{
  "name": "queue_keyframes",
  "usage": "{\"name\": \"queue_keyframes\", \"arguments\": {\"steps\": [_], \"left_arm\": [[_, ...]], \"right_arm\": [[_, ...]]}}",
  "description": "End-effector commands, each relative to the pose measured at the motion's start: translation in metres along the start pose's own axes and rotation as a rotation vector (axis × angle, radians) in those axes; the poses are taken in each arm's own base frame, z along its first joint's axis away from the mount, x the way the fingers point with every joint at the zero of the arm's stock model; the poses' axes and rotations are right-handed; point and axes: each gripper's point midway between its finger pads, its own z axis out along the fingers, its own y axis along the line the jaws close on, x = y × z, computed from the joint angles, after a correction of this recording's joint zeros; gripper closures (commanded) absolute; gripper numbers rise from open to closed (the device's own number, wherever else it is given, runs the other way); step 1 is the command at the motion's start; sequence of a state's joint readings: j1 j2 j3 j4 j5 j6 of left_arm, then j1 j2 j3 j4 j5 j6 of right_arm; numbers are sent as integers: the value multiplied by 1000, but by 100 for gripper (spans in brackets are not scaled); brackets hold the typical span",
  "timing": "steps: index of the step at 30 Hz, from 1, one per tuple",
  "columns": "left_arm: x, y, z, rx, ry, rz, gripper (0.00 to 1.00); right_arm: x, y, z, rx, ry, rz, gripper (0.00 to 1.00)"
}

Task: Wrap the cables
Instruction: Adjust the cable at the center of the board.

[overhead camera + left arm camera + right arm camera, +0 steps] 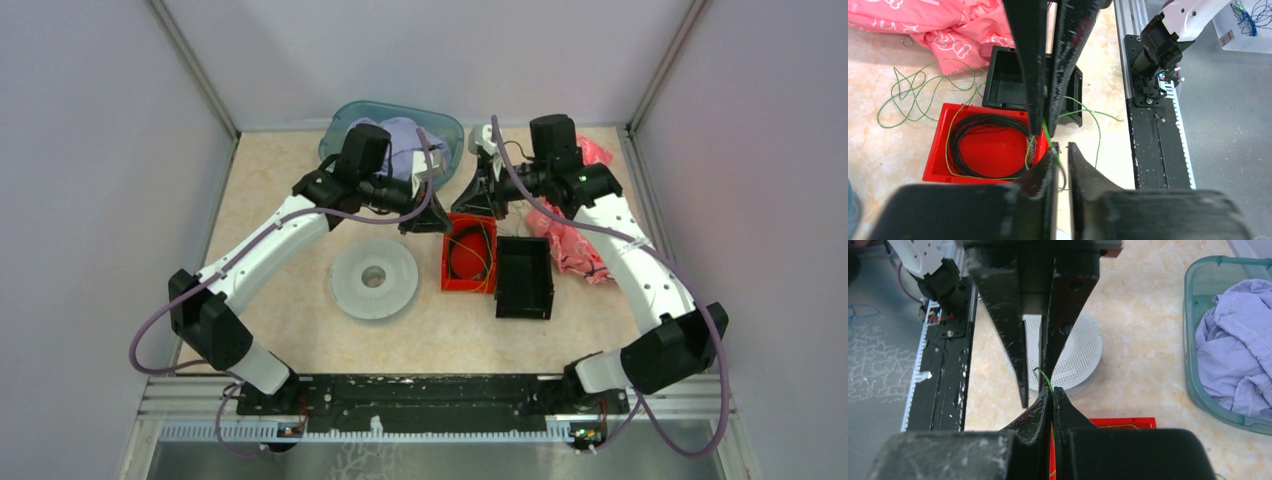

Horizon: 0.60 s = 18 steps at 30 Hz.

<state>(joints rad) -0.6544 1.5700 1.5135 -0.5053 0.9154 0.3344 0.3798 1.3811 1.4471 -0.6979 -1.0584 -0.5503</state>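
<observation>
The cables are thread-fine green and yellow wires, partly coiled with a black coil (990,145) in a red box (452,282); green loops (908,95) spill onto the table. My right gripper (1052,390) is shut on a green cable (1044,376) high above the box's far end. My left gripper (1062,148) meets it tip to tip, with its jaws a narrow gap apart. The same green strand (1049,138) runs from the right fingertips down into that gap, lying against one finger. From above, both grippers, left (425,222) and right (478,205), hover over the box's back edge.
A white perforated spool (374,278) lies flat left of the red box. A black box (524,277) stands to its right, with pink cloth (570,240) beyond. A teal basin (340,125) holding blue cloth (400,135) stands at the back.
</observation>
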Motion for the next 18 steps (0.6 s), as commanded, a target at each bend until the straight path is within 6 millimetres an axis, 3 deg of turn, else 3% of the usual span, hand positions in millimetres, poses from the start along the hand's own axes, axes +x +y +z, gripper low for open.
{"name": "queue_keyframes", "arguments": {"steps": [1, 5, 10, 18], "left_arm": [[-15, -10, -9, 22, -72, 83, 72], [-23, -2, -22, -23, -137, 115, 49], [-30, 9, -40, -70, -247, 118, 27], [-25, 23, -41, -84, -337, 13, 16]], "right_arm": [[-49, 3, -7, 34, -107, -14, 100], [-75, 12, -14, 16, -154, 28, 100], [-96, 20, -20, -1, -199, 64, 100], [-122, 18, -28, 39, -257, 104, 100]]}}
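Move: My right fingers hold the green cable between their pads; that spot lies some 2 cm right of my left hand, about 1 cm ahead and slightly above, and my left fingers are only just parting on the same cable. From my left hand, the red box is about 12 cm ahead, 5 cm right and 26 cm below. The black bin lies roughly 6 cm ahead and 17 cm right, the white disc about 5 cm ahead and 13 cm left, both similarly low. I open my left fingers wide to let the cable go and draw that hand off to the left and forward, about 5 cm in all and slightly up, its tips tilting up a little over 10 degrees. Meanwhile my right hand keeps its pinch on the cable and rises nearly straight up by about 8 cm, away from the red box, its fingertips also tipping up some 10 degrees. ##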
